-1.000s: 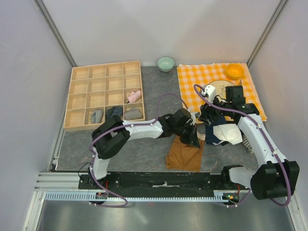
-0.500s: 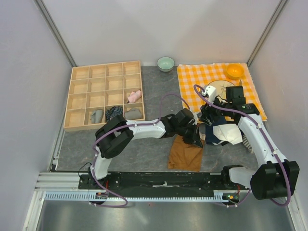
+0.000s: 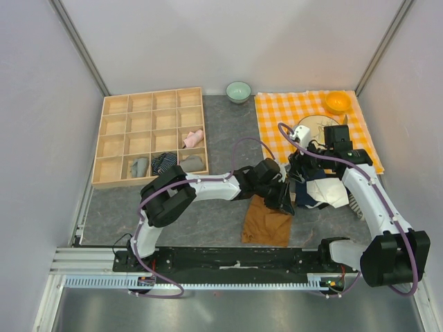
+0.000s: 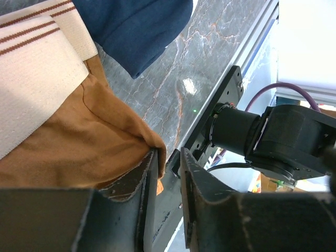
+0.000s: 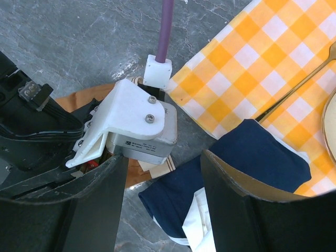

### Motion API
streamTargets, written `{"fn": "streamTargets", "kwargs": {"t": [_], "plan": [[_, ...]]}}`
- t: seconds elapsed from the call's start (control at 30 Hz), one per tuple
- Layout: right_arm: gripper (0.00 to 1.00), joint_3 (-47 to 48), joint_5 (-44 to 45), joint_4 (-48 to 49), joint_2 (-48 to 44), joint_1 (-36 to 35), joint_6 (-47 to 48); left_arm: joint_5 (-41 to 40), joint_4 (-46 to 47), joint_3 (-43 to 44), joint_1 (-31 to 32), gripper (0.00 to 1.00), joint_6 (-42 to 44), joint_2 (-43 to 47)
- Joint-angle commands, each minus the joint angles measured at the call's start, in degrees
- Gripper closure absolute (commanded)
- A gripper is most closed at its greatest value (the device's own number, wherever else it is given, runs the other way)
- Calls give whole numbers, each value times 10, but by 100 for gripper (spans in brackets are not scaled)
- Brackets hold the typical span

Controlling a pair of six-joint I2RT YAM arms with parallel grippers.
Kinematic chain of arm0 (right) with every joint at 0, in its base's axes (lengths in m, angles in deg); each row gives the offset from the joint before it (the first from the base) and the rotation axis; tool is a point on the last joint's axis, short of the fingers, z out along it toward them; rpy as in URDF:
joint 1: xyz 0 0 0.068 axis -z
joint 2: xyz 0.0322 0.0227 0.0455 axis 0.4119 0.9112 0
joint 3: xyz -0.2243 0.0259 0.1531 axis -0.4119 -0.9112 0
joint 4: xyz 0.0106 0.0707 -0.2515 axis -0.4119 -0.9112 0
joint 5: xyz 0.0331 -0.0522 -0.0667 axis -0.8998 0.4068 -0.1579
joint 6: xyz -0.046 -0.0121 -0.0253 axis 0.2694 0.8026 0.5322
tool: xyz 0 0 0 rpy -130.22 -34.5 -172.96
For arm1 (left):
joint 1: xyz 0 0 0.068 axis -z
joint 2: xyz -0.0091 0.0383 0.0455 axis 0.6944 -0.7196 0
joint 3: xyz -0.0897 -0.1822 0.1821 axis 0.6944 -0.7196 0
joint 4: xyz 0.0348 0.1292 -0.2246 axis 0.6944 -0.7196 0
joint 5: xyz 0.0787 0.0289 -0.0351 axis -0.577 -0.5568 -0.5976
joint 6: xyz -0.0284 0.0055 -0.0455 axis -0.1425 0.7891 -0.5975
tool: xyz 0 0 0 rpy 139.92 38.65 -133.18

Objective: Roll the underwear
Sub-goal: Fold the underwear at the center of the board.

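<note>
The rust-brown underwear lies flat on the grey table in front of the arms, its tan striped band at the top of the left wrist view. My left gripper sits low at the garment's far right edge. Its jaws stand a narrow gap apart, and the brown cloth laps against the inside of one finger, its edge between them. My right gripper hovers open just behind, above a navy cloth and the cream-white underwear, holding nothing.
A wooden compartment tray at the back left holds several rolled pieces. The orange-and-white checked cloth carries a plate, a spoon and an orange bowl. A green bowl stands behind.
My left gripper has slid a little right and toward the front along the brown underwear's edge, and its jaws have parted from shut. The right arm has stayed put.
</note>
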Motion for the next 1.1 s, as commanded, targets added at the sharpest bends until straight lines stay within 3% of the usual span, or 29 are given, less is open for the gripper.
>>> {"fn": "streamTargets", "kwargs": {"t": [0.0, 0.07, 0.2, 0.43, 0.53, 0.67, 0.83, 0.93, 1.07], "plan": [[34, 3, -22, 46, 5, -3, -8, 44, 13, -8, 24, 68, 3, 11], [34, 2, -20, 44, 12, -2, -6, 41, 9, -27, 24, 60, 12, 39], [34, 2, -20, 41, 24, -3, -3, 40, 8, -66, 24, 55, 27, 81], [34, -3, -32, 39, 37, -1, 3, 41, 17, -115, 24, 54, 48, 137], [33, -3, -36, 37, 42, -1, 5, 18, -15, -119, 23, 53, 85, 158], [33, -4, -41, 36, 46, -1, 7, -67, -127, -105, 24, 53, 178, 163], [33, -5, -47, 32, 59, 0, 14, -75, -164, -75, 23, 51, 210, 133], [33, -4, -59, 7, 84, 0, 36, -62, -160, -67, 23, 49, 211, 124], [34, 11, -78, -93, 132, 0, 137, -78, -142, -85, 23, 48, 219, 152]]}}
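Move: The half-folded underwear has its middle about 5 cm to the left of the left hand, 3 cm back and some 3 cm below. From that same hand the folded navy cloth lies about 8 cm to the right and 7 cm farther out, the white cloth about 14 cm right and 5 cm out, both slightly lower. From the right hand, the underwear's middle is about 12 cm back, 11 cm left and 12 cm below. The brown fold by the left fingers is left behind as they, already parting, open further; the left hand travels some 7 cm left and 3 cm back across the underwear towards its nearer left part, hopping up a couple of centimetres and sinking back, the wrist turning about 20 degrees, partly clockwise. The open right hand sinks about 3 cm towards the waistband end, holding nothing. ##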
